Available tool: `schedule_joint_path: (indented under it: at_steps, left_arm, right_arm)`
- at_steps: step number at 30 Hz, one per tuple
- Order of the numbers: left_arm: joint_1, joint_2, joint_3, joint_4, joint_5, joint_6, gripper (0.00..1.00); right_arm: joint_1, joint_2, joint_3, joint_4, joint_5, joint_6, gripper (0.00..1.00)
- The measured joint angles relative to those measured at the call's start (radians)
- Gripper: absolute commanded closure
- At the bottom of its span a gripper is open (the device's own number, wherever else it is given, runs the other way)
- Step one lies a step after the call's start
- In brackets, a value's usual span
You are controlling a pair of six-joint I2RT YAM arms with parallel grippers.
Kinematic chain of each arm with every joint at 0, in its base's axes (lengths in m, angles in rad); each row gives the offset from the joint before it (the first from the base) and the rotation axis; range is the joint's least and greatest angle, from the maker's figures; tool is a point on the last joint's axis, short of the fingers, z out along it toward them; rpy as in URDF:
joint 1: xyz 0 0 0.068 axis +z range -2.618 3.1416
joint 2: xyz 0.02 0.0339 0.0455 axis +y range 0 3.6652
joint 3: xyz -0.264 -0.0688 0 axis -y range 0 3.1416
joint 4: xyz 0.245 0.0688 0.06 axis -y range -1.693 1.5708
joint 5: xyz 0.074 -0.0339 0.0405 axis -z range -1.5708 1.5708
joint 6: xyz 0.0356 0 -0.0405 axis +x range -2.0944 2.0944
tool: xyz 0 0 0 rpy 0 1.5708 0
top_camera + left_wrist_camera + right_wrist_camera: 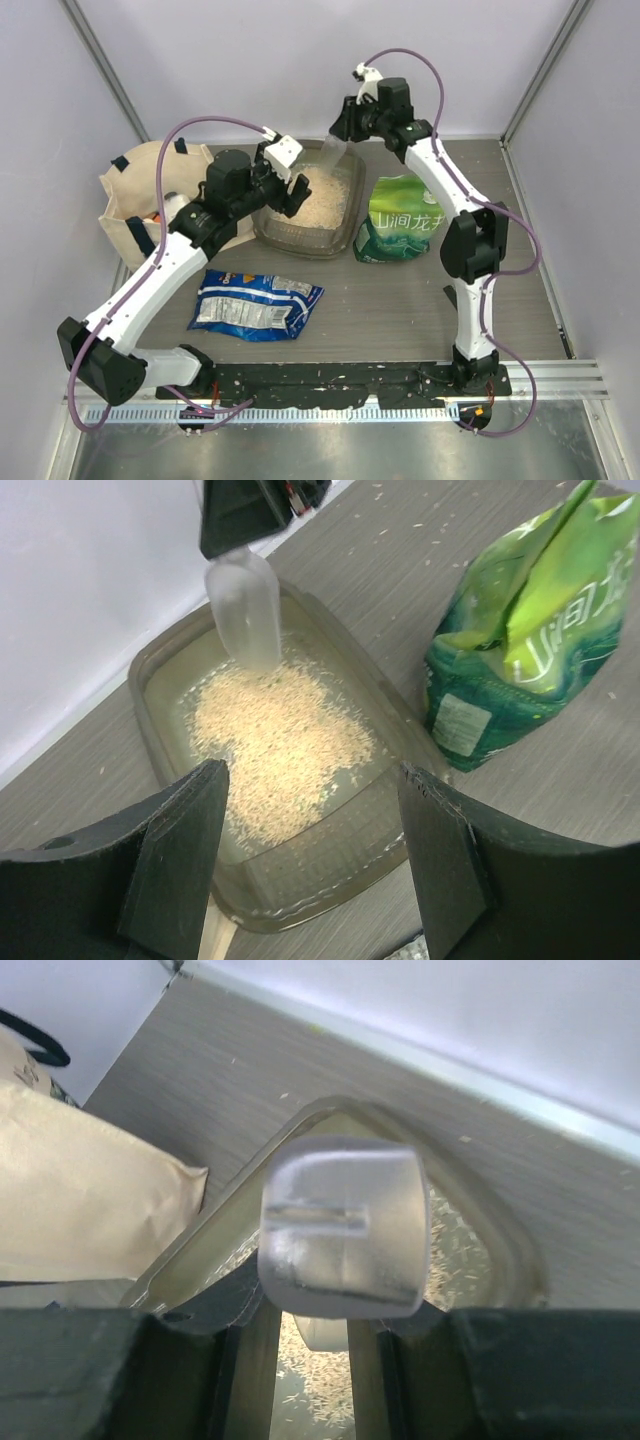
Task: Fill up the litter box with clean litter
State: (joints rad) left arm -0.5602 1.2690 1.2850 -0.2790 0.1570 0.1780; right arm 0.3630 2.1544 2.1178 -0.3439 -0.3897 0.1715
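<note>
The litter box (300, 243) is a smoky translucent tray at mid-table. A loose heap of tan clean litter (322, 200) lies in it. My right gripper (347, 125) is shut on a clear plastic scoop (333, 152), held mouth-down over the box's far end. In the right wrist view the scoop (345, 1225) fills the middle above the litter (315, 1370). My left gripper (283, 190) hovers open over the box's left side, holding nothing. Its wrist view looks between its fingers (180, 850) at the litter (280, 745), the box rim (300, 905) and the scoop (245, 610).
A beige tote bag (140, 200) stands left of the box. An opened green-and-white bag (400, 220) stands to the right of the box, and a blue crinkly packet (255, 305) lies flat in front of it. Stray grains dot the table. Walls close in on three sides.
</note>
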Motion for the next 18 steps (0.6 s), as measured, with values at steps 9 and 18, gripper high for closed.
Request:
schedule_joint_path:
  at_steps: [9, 18]
  left_arm:
    - [-0.002, 0.063, 0.011, 0.037, 0.171, -0.037, 0.30]
    - [-0.065, 0.208, 0.142, 0.053, 0.316, -0.042, 0.31]
  right_arm:
    - [-0.195, -0.338, -0.140, 0.014, 0.071, -0.042, 0.99]
    - [-0.679, -0.644, -0.480, -0.110, 0.100, -0.058, 0.99]
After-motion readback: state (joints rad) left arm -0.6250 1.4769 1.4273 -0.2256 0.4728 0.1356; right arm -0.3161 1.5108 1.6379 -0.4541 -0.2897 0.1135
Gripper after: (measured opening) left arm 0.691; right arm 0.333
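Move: The right hand holds the clear scoop over the litter box, whose middle lies about 8 cm back, 9 cm left and 22 cm below. Bare table at the right side is some 36 cm right, 10 cm back and 25 cm down; the green bag stands 16 cm back, 13 cm right and 16 cm lower. From the left hand, the bag is about 23 cm right, 5 cm ahead and 22 cm below, the box 13 cm straight ahead and 29 cm down. Sweeping fast to the right, the right hand carries the scoop away from the litter box, past the green bag's far side, nearly 40 cm over and 10 cm back, arching up about 15 cm before sinking and swinging clockwise some 40 degrees; its grip stays. The left hand, open and empty, slides about 9 cm right towards the bag, turning clockwise 20 degrees. ##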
